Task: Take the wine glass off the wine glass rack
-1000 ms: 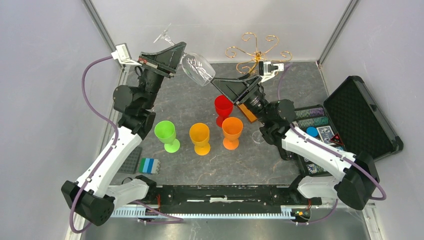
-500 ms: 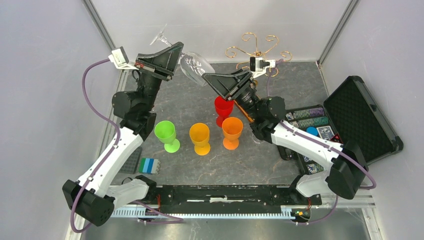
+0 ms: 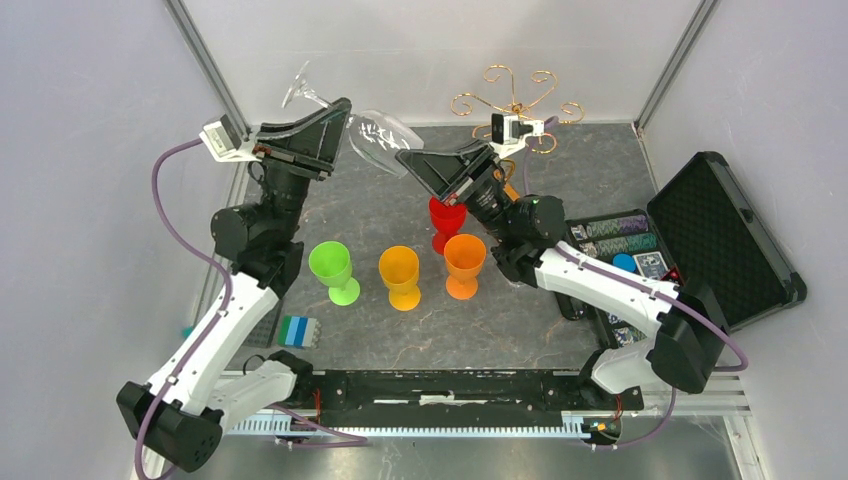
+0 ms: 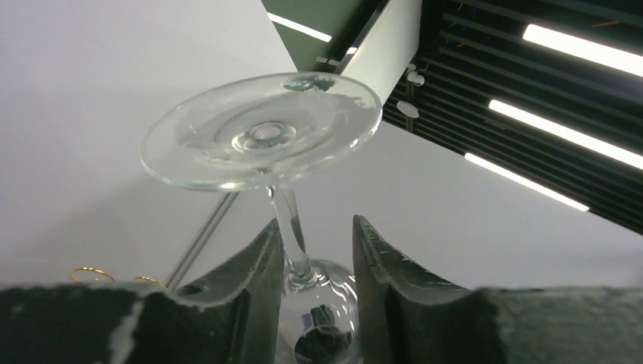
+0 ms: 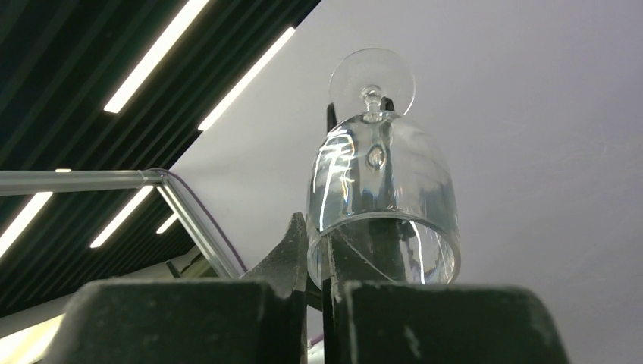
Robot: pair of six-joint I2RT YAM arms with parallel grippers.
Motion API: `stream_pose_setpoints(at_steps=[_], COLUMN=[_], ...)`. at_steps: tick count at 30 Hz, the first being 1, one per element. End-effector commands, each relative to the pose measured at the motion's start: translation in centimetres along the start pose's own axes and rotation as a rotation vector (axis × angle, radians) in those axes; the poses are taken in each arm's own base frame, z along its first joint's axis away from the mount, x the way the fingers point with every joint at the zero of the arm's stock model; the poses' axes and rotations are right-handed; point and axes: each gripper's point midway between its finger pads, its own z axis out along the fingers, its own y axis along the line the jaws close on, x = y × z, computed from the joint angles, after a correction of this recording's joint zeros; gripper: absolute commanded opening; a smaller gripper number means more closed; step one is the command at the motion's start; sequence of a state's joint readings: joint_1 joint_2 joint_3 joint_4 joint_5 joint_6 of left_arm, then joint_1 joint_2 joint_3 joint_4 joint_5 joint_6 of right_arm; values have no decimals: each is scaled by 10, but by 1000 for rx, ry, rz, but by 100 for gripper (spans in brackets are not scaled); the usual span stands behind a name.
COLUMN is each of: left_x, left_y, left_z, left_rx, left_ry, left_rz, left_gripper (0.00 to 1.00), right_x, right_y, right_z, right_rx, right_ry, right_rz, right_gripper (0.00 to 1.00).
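Note:
The clear wine glass hangs in the air on its side between my two grippers, off the gold wire wine glass rack at the back. My right gripper is shut on the bowl's rim, one finger inside the glass and one outside. My left gripper stands open around the stem. The stem leans against the left finger, with a gap to the other one. In the left wrist view the foot is above the jaws. The right wrist view looks into the bowl.
On the table below stand a red cup, two orange cups and a green cup. An open black case with chips and cards lies at the right. A small blue-green block sits near the left arm.
My right gripper has moved in from the right and closed on the bowl's rim. My left jaws have parted from the stem. The glass and both grippers have shifted a little to the left.

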State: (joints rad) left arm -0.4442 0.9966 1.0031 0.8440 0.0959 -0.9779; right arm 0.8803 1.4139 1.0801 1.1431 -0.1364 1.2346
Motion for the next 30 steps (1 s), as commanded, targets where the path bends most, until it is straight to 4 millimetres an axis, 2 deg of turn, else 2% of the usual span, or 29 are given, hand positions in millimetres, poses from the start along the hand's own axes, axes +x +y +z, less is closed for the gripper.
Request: stream_pose_setpoints(at_steps=[1,5,7,10,18,22,24,27,30], left_x=[-14,-14,-11,1,18,20,14,1,-6], left_y=[-27,-19,-11,7,60,69,74,74,77], left_z=[-9,-19,-24,-37,-91,-115,-127,-136,-146], left_rx=[76,4,-54,-150,-458,-540,-594,-635,-683], left_ry=[-24,2,41,137,355,507,543,542,556], left_rz=[85,150,183,240,382,492,544,611,655], left_gripper=[51,83,92,100,100,100,100,100,100], right_x=[-20,-21,-24,-28,-27,-18,-13,-4,11], right_y=[13,5,-1,-11,-66,-106,-126,-143,-154], right_z=[15,18,19,22,23,2,-17,-42,-55], right_rx=[-24,30,63,118,354,498,558,601,598], right_ry=[-67,-58,-59,-49,121,347,477,641,816], right_rz=[-70,-162,-221,-330,-683,-881,-975,-1050,-1098], right_gripper=[0,0,0,0,0,0,0,0,0])
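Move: The clear wine glass is up in the air, stem between the left hand's fingers, its middle about 2 cm right, 1 back and 1 below that hand. From the right hand, shut on its rim, the middle is some 6 cm left, 3 ahead, 4 above. Around 43 cm below the right hand stand the green glass (1 ahead, 15 left), the yellow glass (1 back, 2 left) and the red glass (12 ahead, 6 right). Easing back a couple of centimetres, the left hand, already loosening, opens wide around the stem, then sinks about 13 cm and drifts left as its upward-pointing fingers tip forward to level. The right hand keeps its pinch on the rim and carries the clear wine glass forward and, mostly later, down, about 10 cm each, rolling some 70 degrees until its fingers point level, forward-left. ##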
